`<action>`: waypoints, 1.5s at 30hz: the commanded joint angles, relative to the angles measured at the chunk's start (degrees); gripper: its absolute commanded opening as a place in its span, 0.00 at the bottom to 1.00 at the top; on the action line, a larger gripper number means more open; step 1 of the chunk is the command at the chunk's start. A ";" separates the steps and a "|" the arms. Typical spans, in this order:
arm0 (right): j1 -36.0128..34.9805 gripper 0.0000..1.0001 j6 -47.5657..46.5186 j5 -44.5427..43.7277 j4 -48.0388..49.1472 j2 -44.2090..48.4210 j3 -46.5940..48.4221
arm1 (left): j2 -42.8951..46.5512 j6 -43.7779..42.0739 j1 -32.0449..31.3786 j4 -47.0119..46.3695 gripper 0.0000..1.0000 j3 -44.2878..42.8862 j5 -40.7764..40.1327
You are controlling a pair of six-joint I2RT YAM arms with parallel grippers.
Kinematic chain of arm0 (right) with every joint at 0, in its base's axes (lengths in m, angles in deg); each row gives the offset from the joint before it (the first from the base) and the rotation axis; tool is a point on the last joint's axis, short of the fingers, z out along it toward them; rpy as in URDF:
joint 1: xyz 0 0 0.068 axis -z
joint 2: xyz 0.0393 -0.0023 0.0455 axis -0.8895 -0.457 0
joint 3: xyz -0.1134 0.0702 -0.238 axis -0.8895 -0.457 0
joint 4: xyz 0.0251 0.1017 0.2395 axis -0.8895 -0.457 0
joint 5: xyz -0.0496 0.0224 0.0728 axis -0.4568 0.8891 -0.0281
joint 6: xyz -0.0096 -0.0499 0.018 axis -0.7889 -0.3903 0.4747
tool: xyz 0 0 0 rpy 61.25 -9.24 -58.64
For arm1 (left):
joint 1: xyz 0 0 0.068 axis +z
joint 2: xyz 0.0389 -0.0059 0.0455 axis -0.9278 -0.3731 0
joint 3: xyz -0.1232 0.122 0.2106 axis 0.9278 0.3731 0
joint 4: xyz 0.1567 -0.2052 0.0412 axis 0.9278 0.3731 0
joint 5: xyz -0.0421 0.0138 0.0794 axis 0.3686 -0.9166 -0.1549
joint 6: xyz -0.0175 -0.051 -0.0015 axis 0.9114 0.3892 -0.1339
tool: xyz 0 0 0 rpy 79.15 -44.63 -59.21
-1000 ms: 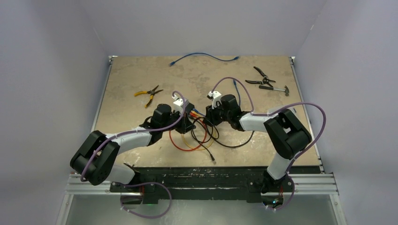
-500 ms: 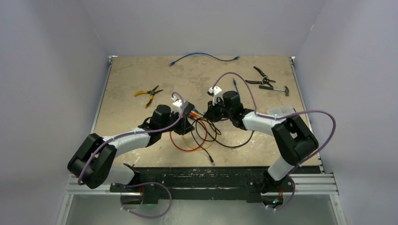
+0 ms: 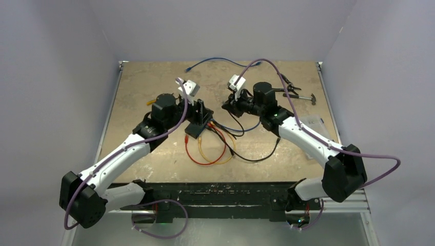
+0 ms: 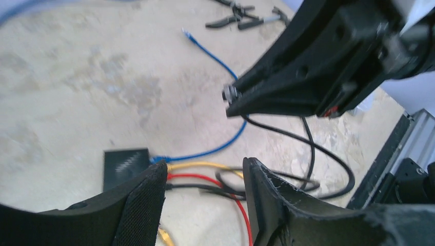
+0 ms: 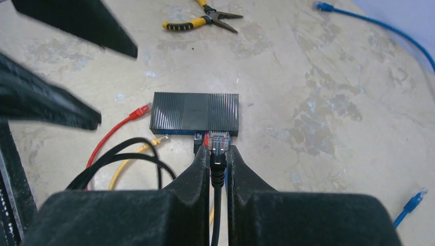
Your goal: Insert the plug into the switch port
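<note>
The switch (image 5: 195, 111), a flat ribbed black box, lies on the table with blue, red, yellow and black cables in its near edge. My right gripper (image 5: 219, 154) is shut on the black cable just behind its clear plug (image 5: 219, 139). The plug points at the switch's port edge but stays short of it. In the top view the right gripper (image 3: 229, 105) hovers to the right of the switch (image 3: 197, 128). My left gripper (image 4: 205, 177) is open and holds nothing, above the switch (image 4: 125, 166). The top view shows the left gripper (image 3: 201, 109) over the switch's far end.
Red, yellow and black cable loops (image 3: 210, 151) lie in front of the switch. Yellow-handled pliers (image 5: 202, 20) lie at the left, black pliers and a hammer (image 3: 295, 92) at the back right. A loose blue cable (image 3: 220, 61) runs along the back edge.
The left gripper has opened and risen toward the back. The right gripper has closed on the plug and moved back and up with it.
</note>
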 commanded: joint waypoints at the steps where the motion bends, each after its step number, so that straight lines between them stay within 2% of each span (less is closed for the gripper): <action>1: -0.10 0.02 -4.80 5.90 -2.86 3.35 2.90 | 1.64 -4.76 0.26 5.69 0.55 -5.98 -2.05; 10: -0.16 0.02 -8.60 11.35 -2.82 4.95 3.60 | -0.14 -4.20 0.32 5.58 0.55 -10.27 4.03; 13: -0.18 0.03 -8.92 12.42 -3.23 5.30 3.40 | -2.01 1.52 0.32 2.77 0.55 -10.66 6.27; 18: -0.14 0.02 -8.99 16.11 -3.16 5.41 2.68 | -4.29 13.56 0.32 -7.84 0.54 -7.77 11.25; 21: -0.18 0.02 -8.80 20.20 -3.35 5.36 2.37 | -4.03 14.02 0.37 -9.29 0.53 -6.71 11.77; 23: -0.17 0.02 -8.96 23.55 -5.28 4.92 2.68 | -3.03 9.40 0.39 -8.28 0.52 -6.68 12.95; 29: -0.18 0.02 -12.17 24.80 -10.99 4.82 5.15 | 1.71 -12.74 0.84 -0.25 0.53 -7.00 17.72; 35: -0.14 0.02 -16.14 26.50 -17.89 5.27 8.88 | 4.82 -35.85 0.85 8.65 0.53 -7.34 29.91; 39: -0.18 0.02 -17.65 27.62 -20.36 5.56 10.17 | 5.93 -44.96 0.85 10.95 0.53 -6.87 32.31; 45: -0.12 0.01 -19.24 29.83 -22.99 5.16 11.55 | 4.38 -46.75 0.84 9.81 0.50 -7.88 33.13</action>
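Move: The plug of the long black cable, already pinched in the right hand, is about 5 cm ahead of the open left hand, 7 cm to its right and nearly level in height. Below the left hand, the switch sits roughly 20 cm down, 6 cm ahead and 2 cm to the left. From the right hand, the waiting left gripper is about 4 cm back, 8 cm to the left and 1 cm higher; the switch is 2 cm ahead, 10 cm left and 19 cm below. Backwards some 9 cm, rising about 4, the right hand carries the black plug and turns it roughly 30 degrees counter-clockwise, keeping its pinch. The left hand first lifts about 4 cm, shifts right about 4, then draws back some 6 cm, swinging about 35 degrees clockwise and rolling by a similar amount, its half-open fingers closing in on the plug without taking it. ##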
